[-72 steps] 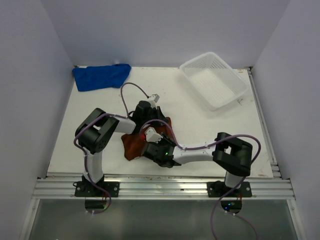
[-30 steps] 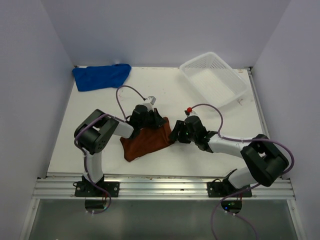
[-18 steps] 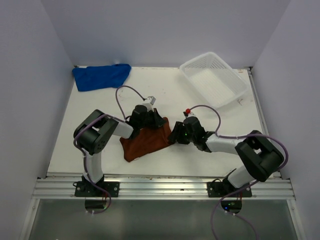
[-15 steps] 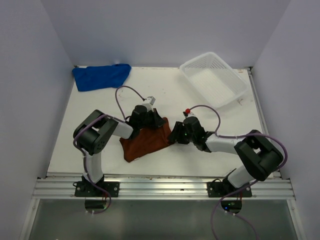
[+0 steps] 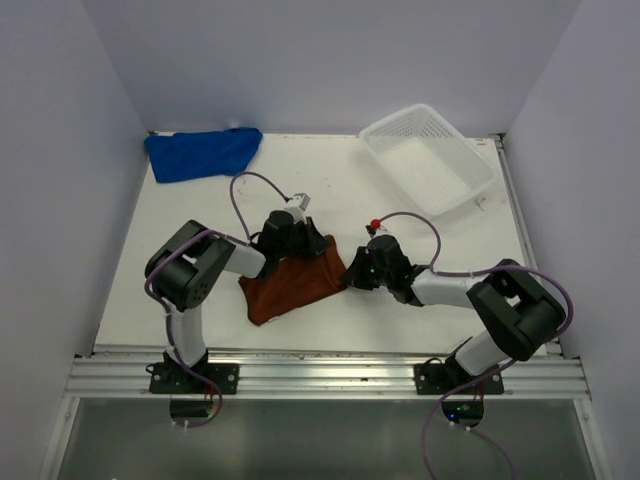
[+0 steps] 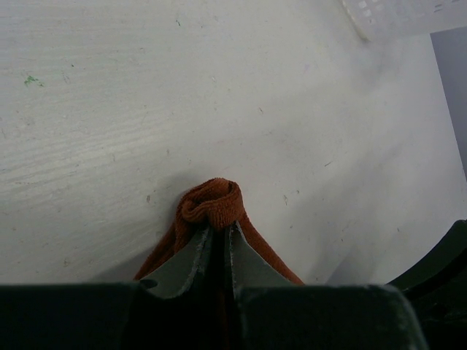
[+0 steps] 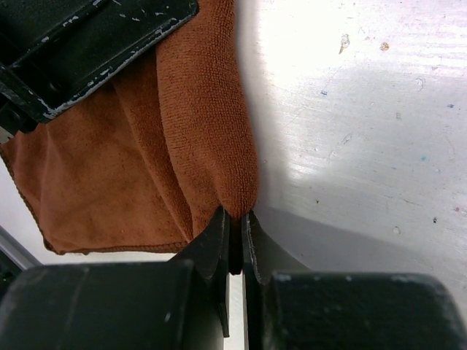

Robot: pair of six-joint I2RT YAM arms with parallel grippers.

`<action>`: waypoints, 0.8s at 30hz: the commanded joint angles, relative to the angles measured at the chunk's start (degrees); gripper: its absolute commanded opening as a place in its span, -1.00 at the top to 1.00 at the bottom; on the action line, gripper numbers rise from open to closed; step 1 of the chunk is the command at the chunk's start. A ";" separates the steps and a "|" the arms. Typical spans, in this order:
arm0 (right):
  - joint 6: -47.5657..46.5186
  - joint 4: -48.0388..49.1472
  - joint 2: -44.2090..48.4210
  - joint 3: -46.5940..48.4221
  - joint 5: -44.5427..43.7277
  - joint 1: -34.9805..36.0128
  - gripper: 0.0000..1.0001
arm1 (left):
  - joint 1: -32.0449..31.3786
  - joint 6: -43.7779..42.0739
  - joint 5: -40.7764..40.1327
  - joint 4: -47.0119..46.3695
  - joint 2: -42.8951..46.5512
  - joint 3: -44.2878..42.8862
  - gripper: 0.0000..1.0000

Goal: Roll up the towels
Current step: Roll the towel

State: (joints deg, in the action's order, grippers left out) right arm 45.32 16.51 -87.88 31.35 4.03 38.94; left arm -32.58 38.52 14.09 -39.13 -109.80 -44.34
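The rust-brown towel point(image 5: 292, 285) lies partly folded in the middle of the table. My left gripper point(image 5: 322, 243) is shut on its far corner, where a bunched knot of cloth point(image 6: 212, 207) sticks out past the fingertips. My right gripper point(image 5: 347, 278) is shut on the towel's right edge point(image 7: 219, 138), with the fold pinched between its fingers point(image 7: 217, 237). The left gripper's black body point(image 7: 87, 44) shows at the top of the right wrist view. The blue towel point(image 5: 203, 152) lies crumpled at the far left corner, away from both grippers.
A white mesh basket point(image 5: 428, 160) stands at the back right of the table point(image 5: 420, 240); its corner point(image 6: 394, 13) shows in the left wrist view. An aluminium rail point(image 5: 320, 375) runs along the near edge by the arm bases.
My right gripper has closed on the brown towel's right edge after lowering slightly to it. The left gripper has kept its hold and barely moved.
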 commanded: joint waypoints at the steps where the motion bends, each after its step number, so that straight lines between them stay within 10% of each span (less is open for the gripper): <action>1: -3.74 -4.28 0.42 -0.16 -1.92 0.00 1.00 | 0.67 -0.73 -2.75 3.09 2.22 -0.40 1.00; 24: -13.06 -11.59 4.91 4.24 -18.44 10.10 1.00 | 1.90 -0.38 -3.89 14.60 8.63 -4.26 0.17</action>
State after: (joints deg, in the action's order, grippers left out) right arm 35.07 8.25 -84.27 33.76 -9.26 46.98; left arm -31.75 39.35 12.21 -27.22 -104.51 -45.98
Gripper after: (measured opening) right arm 0.048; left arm 0.402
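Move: Pinched at its two ends, the brown towel's rolled edge has its middle about 5 cm back and 3 cm right of the left hand, roughly 5 cm ahead and 3 cm left of the right hand, and 1 cm below each. The flat towel body's centre lies some 10 cm back and 8 cm left of the left hand, about 13 cm left of and level with the right. The white basket is around 23 cm ahead and 25 cm right of the left hand. Keeping its pinch on the roll's near end, the right hand rolls about 15 degrees, left side down, while it shifts 1 cm right, then returns left and eases back towards the base. The left hand first draws the far end about 1 cm left, then opens around it and rises about 1 cm, fingers still straddling the roll. ##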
